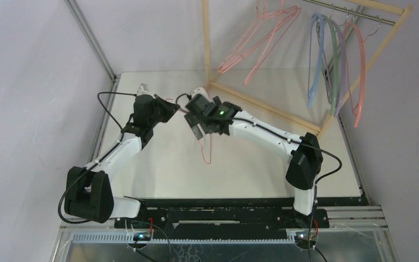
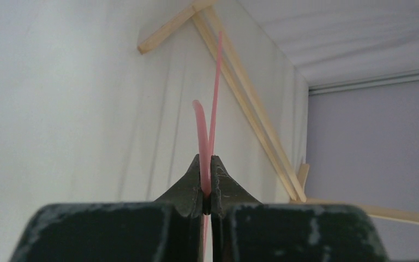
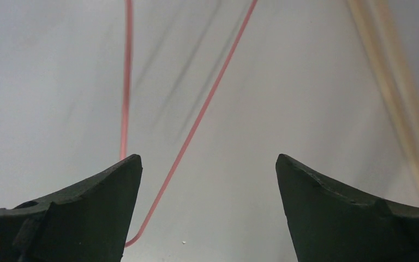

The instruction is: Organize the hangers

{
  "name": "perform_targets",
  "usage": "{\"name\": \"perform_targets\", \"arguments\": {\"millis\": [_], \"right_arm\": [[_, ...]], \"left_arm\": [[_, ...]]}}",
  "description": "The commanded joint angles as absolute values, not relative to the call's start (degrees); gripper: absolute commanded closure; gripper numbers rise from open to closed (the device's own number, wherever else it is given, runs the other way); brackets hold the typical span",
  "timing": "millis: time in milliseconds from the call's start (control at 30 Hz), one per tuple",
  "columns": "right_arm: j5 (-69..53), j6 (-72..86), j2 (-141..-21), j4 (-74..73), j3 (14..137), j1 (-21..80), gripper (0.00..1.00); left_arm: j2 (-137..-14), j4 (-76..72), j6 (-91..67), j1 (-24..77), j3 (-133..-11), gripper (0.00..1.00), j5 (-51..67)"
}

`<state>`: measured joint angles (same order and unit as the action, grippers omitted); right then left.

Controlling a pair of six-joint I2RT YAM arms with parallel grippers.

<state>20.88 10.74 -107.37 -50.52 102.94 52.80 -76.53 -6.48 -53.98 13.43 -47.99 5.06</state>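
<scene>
My left gripper (image 2: 207,161) is shut on a thin pink wire hanger (image 2: 214,93), whose strands rise from between the jaws. In the top view the left gripper (image 1: 175,109) holds it above the middle of the table, and the pink hanger (image 1: 208,152) dangles below the right gripper (image 1: 196,123). My right gripper (image 3: 207,159) stands wide open, apart from the hanger (image 3: 196,123), whose wires run past its left finger. More pink hangers (image 1: 257,43) and blue (image 1: 315,65), grey-green (image 1: 335,68), lilac (image 1: 342,76) and salmon (image 1: 361,71) hangers hang on the rail.
The pale wooden rack frame (image 1: 262,105) stands at the back right of the white table (image 1: 158,174), with its metal rail (image 1: 354,13) at the top. Grey walls close in on the left and right.
</scene>
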Motion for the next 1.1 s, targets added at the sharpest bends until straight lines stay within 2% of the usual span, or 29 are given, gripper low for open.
{"name": "perform_targets", "arguments": {"millis": [0,233,467,667,1067], "right_arm": [[39.3,10.4,-104.4,-50.6,103.8,58.6,0.0],[35.7,12.6,-102.6,-48.1,100.5,61.9,0.08],[39.0,16.2,-103.8,-49.1,97.8,63.6,0.09],[36.6,17.5,-105.2,-48.9,97.7,61.7,0.3],[36.2,18.9,-105.8,-45.8,91.8,59.5,0.32]], "left_arm": [[-73.9,-2.1,-53.8,14.6,-54.7,1.0,1.7],[-76.4,6.8,-51.6,16.0,-65.4,1.0,-0.6],[-75.4,10.1,-51.6,16.8,-67.4,1.0,-2.1],[-73.1,10.8,-51.7,17.0,-66.4,1.0,-2.7],[-71.0,13.8,-51.6,17.0,-70.4,1.0,-2.8]]}}
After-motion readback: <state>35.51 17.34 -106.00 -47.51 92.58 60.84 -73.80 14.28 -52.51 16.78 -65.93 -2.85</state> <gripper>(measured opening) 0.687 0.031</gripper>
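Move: Behind and below the open right hand, some 6 cm back, 1 cm left and 8 cm down, is the near end of the pink hanger. The hanger's neck, already pinched by the left hand, is about 8 cm ahead, 10 cm left and level. From the left hand that near end lies 14 cm back, 9 cm right and 8 cm down; the rack foot stands 14 cm ahead, 12 cm right, 18 cm below. Lifting the hanger by its neck, the left hand rises about 8 cm, mostly early, and keeps its pinch. Meanwhile the empty right hand draws back some 4 cm, then sinks about 3 cm to bring its fingers around the near end's rods, closing from wide open by roughly a third without shutting on them. ##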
